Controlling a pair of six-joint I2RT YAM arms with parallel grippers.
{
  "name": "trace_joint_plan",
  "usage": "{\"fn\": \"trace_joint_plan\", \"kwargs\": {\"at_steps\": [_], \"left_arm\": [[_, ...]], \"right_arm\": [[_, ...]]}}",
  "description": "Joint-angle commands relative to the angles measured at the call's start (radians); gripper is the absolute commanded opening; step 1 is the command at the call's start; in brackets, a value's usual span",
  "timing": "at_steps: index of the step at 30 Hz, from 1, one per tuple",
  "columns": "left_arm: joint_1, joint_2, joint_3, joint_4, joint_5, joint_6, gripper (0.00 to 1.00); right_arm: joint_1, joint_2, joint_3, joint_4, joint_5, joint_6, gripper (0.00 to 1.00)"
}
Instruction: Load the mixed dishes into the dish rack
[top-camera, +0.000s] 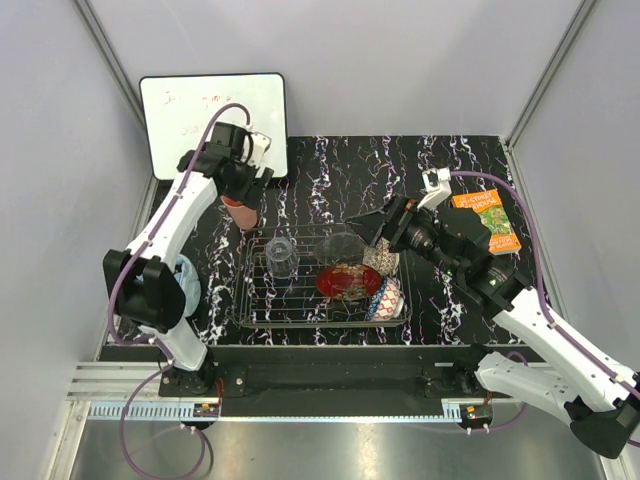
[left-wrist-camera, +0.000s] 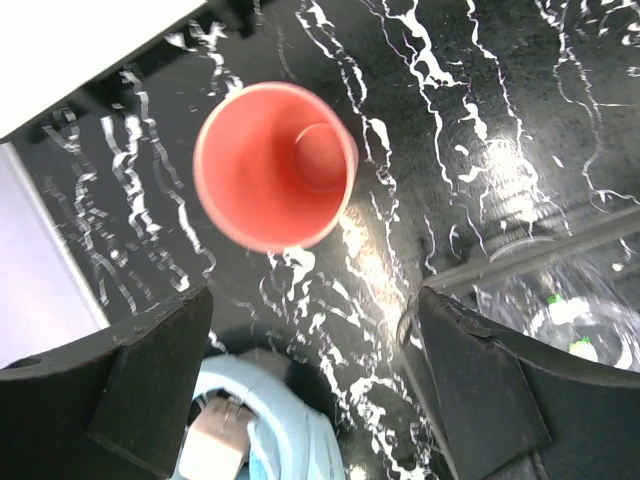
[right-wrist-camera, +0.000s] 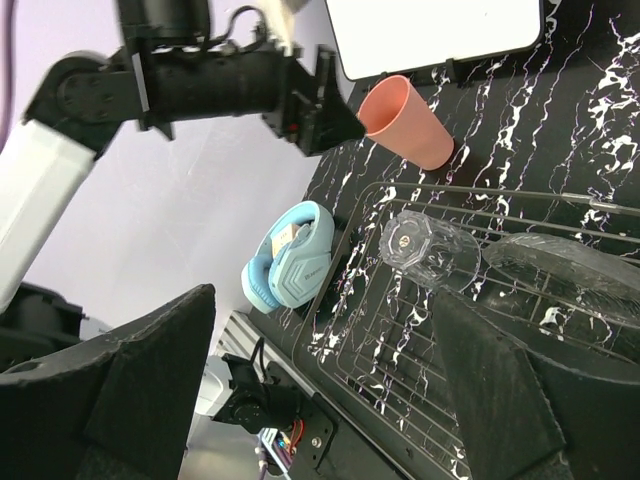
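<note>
The salmon-pink cup (top-camera: 240, 212) stands upright on the dark marble tabletop, just left of the dish rack (top-camera: 300, 322). My left gripper (top-camera: 253, 190) hovers over it, open; from its wrist the cup (left-wrist-camera: 275, 165) lies ahead of the spread fingers, not between them. In the rack sit the clear tumbler (top-camera: 281, 257), glass bowl (top-camera: 340, 248), red plate (top-camera: 349, 281), beige bowl (top-camera: 380, 260) and blue patterned bowl (top-camera: 386, 298). My right gripper (top-camera: 372, 226) hangs open above the rack's far right side. Its wrist view takes in the tumbler (right-wrist-camera: 430, 250) and cup (right-wrist-camera: 405, 122).
Light-blue headphones (top-camera: 186, 282) lie left of the rack, close under my left arm. A white board (top-camera: 213, 120) leans at the back left and an orange book (top-camera: 488, 221) lies at the right. Grey walls enclose the table.
</note>
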Motion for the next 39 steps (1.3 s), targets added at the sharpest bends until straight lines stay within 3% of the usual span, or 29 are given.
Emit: {"fn": "trace_joint_plan", "kwargs": {"at_steps": [1, 5, 7, 9, 17, 19, 20, 22, 25, 33, 35, 39], "left_arm": [[-0.003, 0.04, 0.036, 0.106, -0.011, 0.016, 0.86], [-0.003, 0.1, 0.056, 0.124, -0.023, 0.024, 0.82], [-0.002, 0.135, 0.064, 0.127, -0.024, 0.027, 0.68], [-0.002, 0.166, 0.06, 0.138, -0.021, 0.03, 0.61], [0.006, 0.273, 0.074, 0.17, -0.052, 0.025, 0.63], [0.007, 0.287, 0.08, 0.17, -0.049, 0.025, 0.59], [0.007, 0.299, 0.086, 0.17, -0.05, 0.024, 0.45], [0.009, 0.311, 0.091, 0.17, -0.05, 0.021, 0.33], [0.013, 0.322, 0.091, 0.176, -0.053, 0.012, 0.0], [0.056, 0.132, 0.076, 0.134, 0.072, -0.036, 0.0], [0.076, 0.039, 0.103, 0.063, 0.198, -0.068, 0.0], [0.122, -0.118, 0.182, -0.073, 0.501, -0.119, 0.0]], "right_arm": [[0.004, -0.017, -0.018, 0.026, 0.016, -0.014, 0.95], [0.004, -0.022, -0.025, 0.031, 0.029, -0.012, 0.95], [0.003, -0.019, -0.025, 0.029, 0.029, -0.011, 0.95], [0.004, -0.019, -0.028, 0.032, 0.029, -0.011, 0.95], [0.003, -0.036, -0.036, 0.032, 0.039, -0.011, 0.95], [0.003, -0.036, -0.038, 0.032, 0.037, -0.009, 0.94], [0.004, -0.034, -0.039, 0.032, 0.037, -0.011, 0.94], [0.004, -0.031, -0.036, 0.031, 0.037, -0.011, 0.93], [0.004, -0.025, -0.033, 0.032, 0.036, -0.014, 0.93], [0.004, -0.002, -0.028, 0.035, 0.026, -0.018, 0.95], [0.004, 0.012, -0.03, 0.045, 0.02, -0.012, 1.0], [0.004, 0.053, -0.036, 0.115, -0.044, 0.043, 1.0]]}}
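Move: Out at the far left of the counter, the upright pink cup stands about 5 cm ahead of the open left hand, some 2 cm to its left, its middle roughly 15 cm below. The clear glass in the rack is about 12 cm back and 9 cm to the right, the dish rack's middle 12 cm back and 19 cm right, the headphones 14 cm back and 20 cm left, all about 15-17 cm lower. From the right hand, the cup lies roughly 23 cm ahead, 29 cm left and 29 cm below. Sinking about 10 cm and reaching some 5 cm forward, the open left hand goes down onto the pink cup's rim, narrowing on the way, then shuts on the wall at the cup's right side, one finger inside and one outside. Still pinching it, the hand rises about 6 cm and begins to draw back. ##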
